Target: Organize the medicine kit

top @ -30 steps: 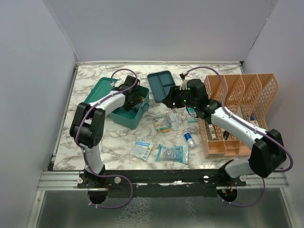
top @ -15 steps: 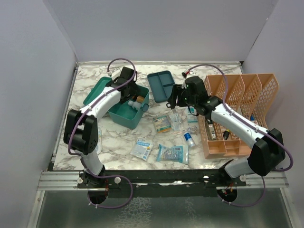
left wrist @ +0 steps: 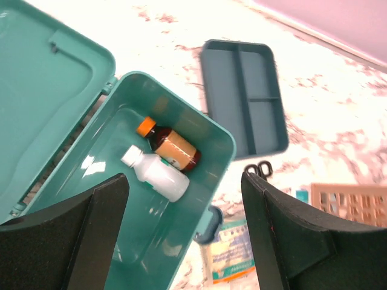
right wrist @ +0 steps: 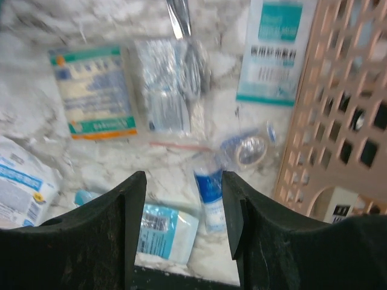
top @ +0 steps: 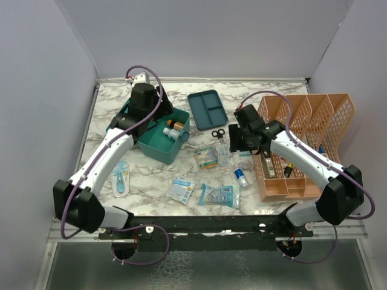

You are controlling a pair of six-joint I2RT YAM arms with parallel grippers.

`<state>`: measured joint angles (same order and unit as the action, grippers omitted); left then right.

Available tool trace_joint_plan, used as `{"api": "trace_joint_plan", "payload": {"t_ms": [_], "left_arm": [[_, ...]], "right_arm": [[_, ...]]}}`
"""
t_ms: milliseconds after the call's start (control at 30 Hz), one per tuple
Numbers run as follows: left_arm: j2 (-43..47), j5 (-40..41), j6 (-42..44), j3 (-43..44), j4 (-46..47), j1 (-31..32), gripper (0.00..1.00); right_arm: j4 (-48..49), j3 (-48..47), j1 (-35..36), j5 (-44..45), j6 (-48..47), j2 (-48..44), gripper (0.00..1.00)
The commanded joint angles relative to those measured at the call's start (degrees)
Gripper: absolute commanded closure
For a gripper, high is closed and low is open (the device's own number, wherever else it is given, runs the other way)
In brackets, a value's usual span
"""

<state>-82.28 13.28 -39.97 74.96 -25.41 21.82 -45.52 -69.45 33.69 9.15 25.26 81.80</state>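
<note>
The medicine kit (top: pixel 156 147) is a teal box with its lid (top: pixel 123 113) swung open to the back left. On the kit's floor (left wrist: pixel 130 238) lie a brown bottle with an orange cap (left wrist: pixel 173 149) and a white bottle (left wrist: pixel 155 175), side by side. The matching insert tray (top: pixel 207 109) rests apart on the table, also seen as the divided tray (left wrist: pixel 245 96). My left gripper (top: pixel 152 110) hangs open above the box, nothing between its fingers (left wrist: pixel 184 199). My right gripper (top: pixel 237 142) is open over loose packets and a blue tube (right wrist: pixel 209 192).
An orange mesh rack (top: pixel 302 142) stands at the right. Black scissors (top: pixel 219 134) lie by the tray. Several sachets, among them a green-and-orange packet (right wrist: pixel 94 90), a taped roll in a bag (right wrist: pixel 251 149) and blue packets (top: pixel 219 194), are scattered mid-table. A blue-white item (top: pixel 121 178) lies left.
My left gripper rose out of the box toward the back left and its jaws widened, leaving the bottles in the box. My right gripper moved right, away from the tray, over the packets.
</note>
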Motion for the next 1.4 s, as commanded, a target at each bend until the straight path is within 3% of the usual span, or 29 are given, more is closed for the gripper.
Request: {"api": "trace_joint_plan", "payload": {"t_ms": [0, 167, 500, 633, 900, 1133, 1367], "left_arm": [[9.7, -10.3, 12.6, -8.5, 13.0, -0.1, 0.22], [18.2, -17.4, 16.0, -15.3, 21.8, -0.1, 0.20], [20.0, -22.1, 14.5, -17.2, 24.2, -0.1, 0.20], [20.2, -23.8, 14.2, -18.0, 24.2, -0.1, 0.20], [19.7, -25.6, 13.0, -19.1, 23.2, -0.1, 0.20], [21.0, -29.9, 10.6, -21.7, 22.3, -0.1, 0.20], [25.6, -37.8, 6.9, -24.6, 19.2, -0.1, 0.20]], "right_arm": [[-8.3, 7.4, 0.3, -5.4, 4.9, -0.8, 0.49], [-3.3, 15.0, 0.3, -9.9, 4.5, -2.3, 0.51], [1.1, 17.2, 0.3, -6.2, 3.2, 2.5, 0.55], [3.7, 18.5, 0.3, -7.8, 2.2, 4.5, 0.61], [6.9, 18.7, 0.3, -9.2, 2.3, 3.9, 0.84], [10.2, 17.5, 0.3, -14.6, 3.9, 0.0, 0.87], [26.8, 19.0, 0.3, -23.5, 14.6, -2.5, 0.87]]}}
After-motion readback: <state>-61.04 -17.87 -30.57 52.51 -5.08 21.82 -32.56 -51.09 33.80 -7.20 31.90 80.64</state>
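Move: The blue-labelled bottle, in its clear wrap, lies about 8 cm back and 2 cm to the right of the right hand, some 12 cm below. From that hand, also on the table, the ring packet is 4 cm back and 3 cm right, the clear bag 1 cm back and 4 cm left, and the blue pouch 15 cm back and 5 cm left. From the left hand the bottle lies about 20 cm back, 24 cm right and 22 cm below. The right hand swoops down and back about 12 cm each way at most onto the blue-labelled bottle, its fingers tipping some 20 degrees to point more steeply down, shuts them around the wrapped bottle, and lifts it about 4 cm while carrying it left and forward, the hand's left side rolling up. Meanwhile the empty left hand, fingers kept wide open, draws back about 9 cm and to its right, rising first and then sinking partway as it swings some 30 degrees clockwise towards the right hand. ##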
